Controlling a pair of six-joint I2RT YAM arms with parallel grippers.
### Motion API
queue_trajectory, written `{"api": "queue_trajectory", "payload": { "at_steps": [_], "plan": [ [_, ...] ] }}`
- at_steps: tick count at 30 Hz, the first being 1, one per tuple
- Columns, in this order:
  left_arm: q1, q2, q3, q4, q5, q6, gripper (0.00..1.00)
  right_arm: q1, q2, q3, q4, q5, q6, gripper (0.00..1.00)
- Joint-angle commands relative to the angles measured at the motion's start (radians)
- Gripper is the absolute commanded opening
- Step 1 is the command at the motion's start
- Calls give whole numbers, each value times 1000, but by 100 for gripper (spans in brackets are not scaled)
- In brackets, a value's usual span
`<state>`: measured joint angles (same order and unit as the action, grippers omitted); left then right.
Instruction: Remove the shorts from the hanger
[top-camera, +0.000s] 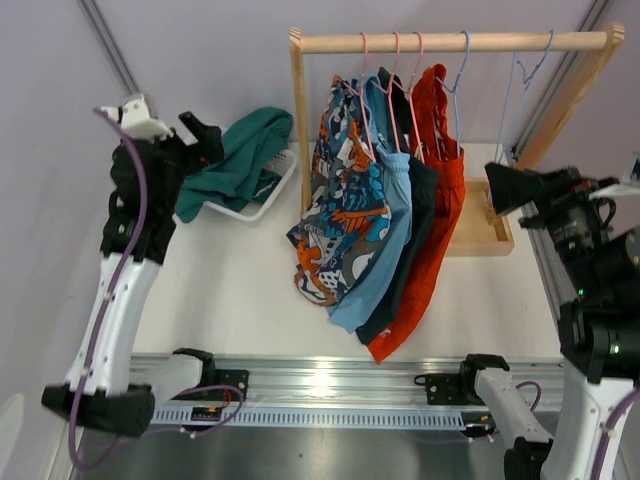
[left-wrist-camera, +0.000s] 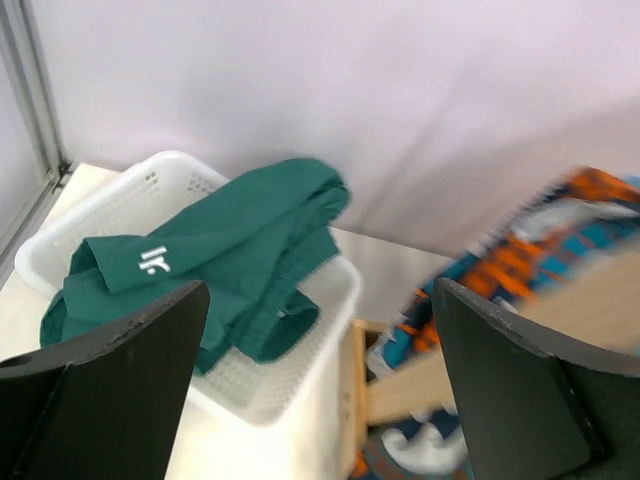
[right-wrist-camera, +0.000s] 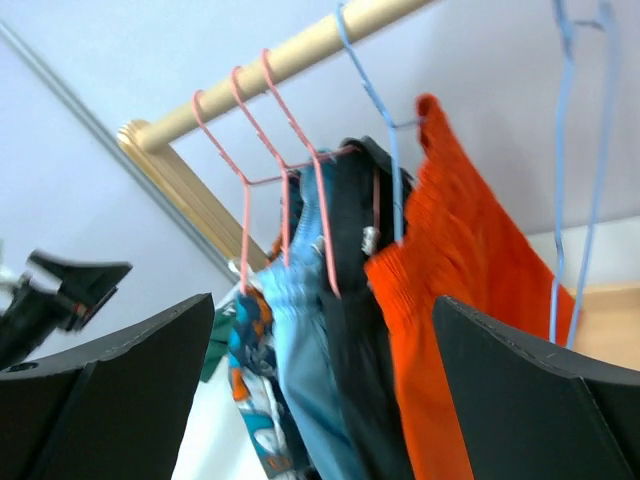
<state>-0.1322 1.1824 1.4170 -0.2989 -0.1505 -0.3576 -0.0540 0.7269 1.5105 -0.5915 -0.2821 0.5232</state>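
Note:
The dark teal-green shorts (top-camera: 238, 158) lie crumpled in a white basket (top-camera: 270, 200) at the back left. My left gripper (top-camera: 205, 138) hovers open and empty just left of them; in its wrist view the teal shorts (left-wrist-camera: 220, 250) lie beyond the spread fingers. Cartoon-print (top-camera: 340, 200), light blue (top-camera: 385, 230), near-black navy (top-camera: 415, 220) and orange-red shorts (top-camera: 440, 200) hang on hangers from the wooden rod (top-camera: 480, 42). My right gripper (top-camera: 505, 188) is open, right of the orange-red shorts (right-wrist-camera: 450, 300) and apart from them.
An empty blue hanger (top-camera: 520, 80) hangs at the rod's right end, close above my right gripper. The wooden rack's base (top-camera: 490, 235) and slanted right post (top-camera: 570, 95) stand at the back right. A metal rail (top-camera: 330, 385) runs along the near table edge.

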Motion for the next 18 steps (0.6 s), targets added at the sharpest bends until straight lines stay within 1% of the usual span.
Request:
{"api": "queue_trajectory", "payload": {
  "at_steps": [1,4,5,8,9,10,13,14,18],
  "plan": [
    [-55,-142,-197,-40,23,15,99,-1,185,103,114,-104,29,99],
    [-101,-245,-309,-52,25,16,99,16,285,201,110,-92,12,99],
    [-109,-303,-355,-62,31,13,99,23,339,218,111,-86,-5,99],
    [-118,-390,-450,-91,45,20,99,51,435,279,105,-40,-32,99],
    [-118,-405,-460,-98,45,28,99,51,457,292,104,-31,-34,99],
    [-118,-417,-467,-106,40,38,99,90,479,303,101,-16,-35,99],
    [-118,-445,-509,-117,35,63,99,135,542,326,102,32,-54,99],
    [-118,-449,-524,-118,37,68,99,169,552,326,102,52,-61,99],
    [-118,-458,-575,-97,58,72,99,223,589,306,113,133,-91,95]
  ]
}}
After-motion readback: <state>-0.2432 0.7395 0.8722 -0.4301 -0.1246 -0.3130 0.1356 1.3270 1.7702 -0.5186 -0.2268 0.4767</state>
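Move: The near arm of the blue hanger holding the red shorts is about 20 cm ahead of the right hand, some 4 cm left and 4 cm lower; the red shorts hang below it, their middle about 16 cm under the hand. The nearest pink hanger is 6 cm left of the blue one, the empty blue hanger about 11 cm right of it. From the left hand, those red shorts lie some 34 cm right, 2 cm back and 13 cm lower; the basket is about 20 cm ahead, 4 cm left, 33 cm down. With open fingers coming around the near arm of the red shorts' blue hanger, not yet shut on it, the right hand reaches about 18 cm forward, rising a little before sinking, then drifts left as it slows and tips down some 15 degrees. The left hand, open and empty, swings back about 11 cm from the basket and sinks 15 cm. ##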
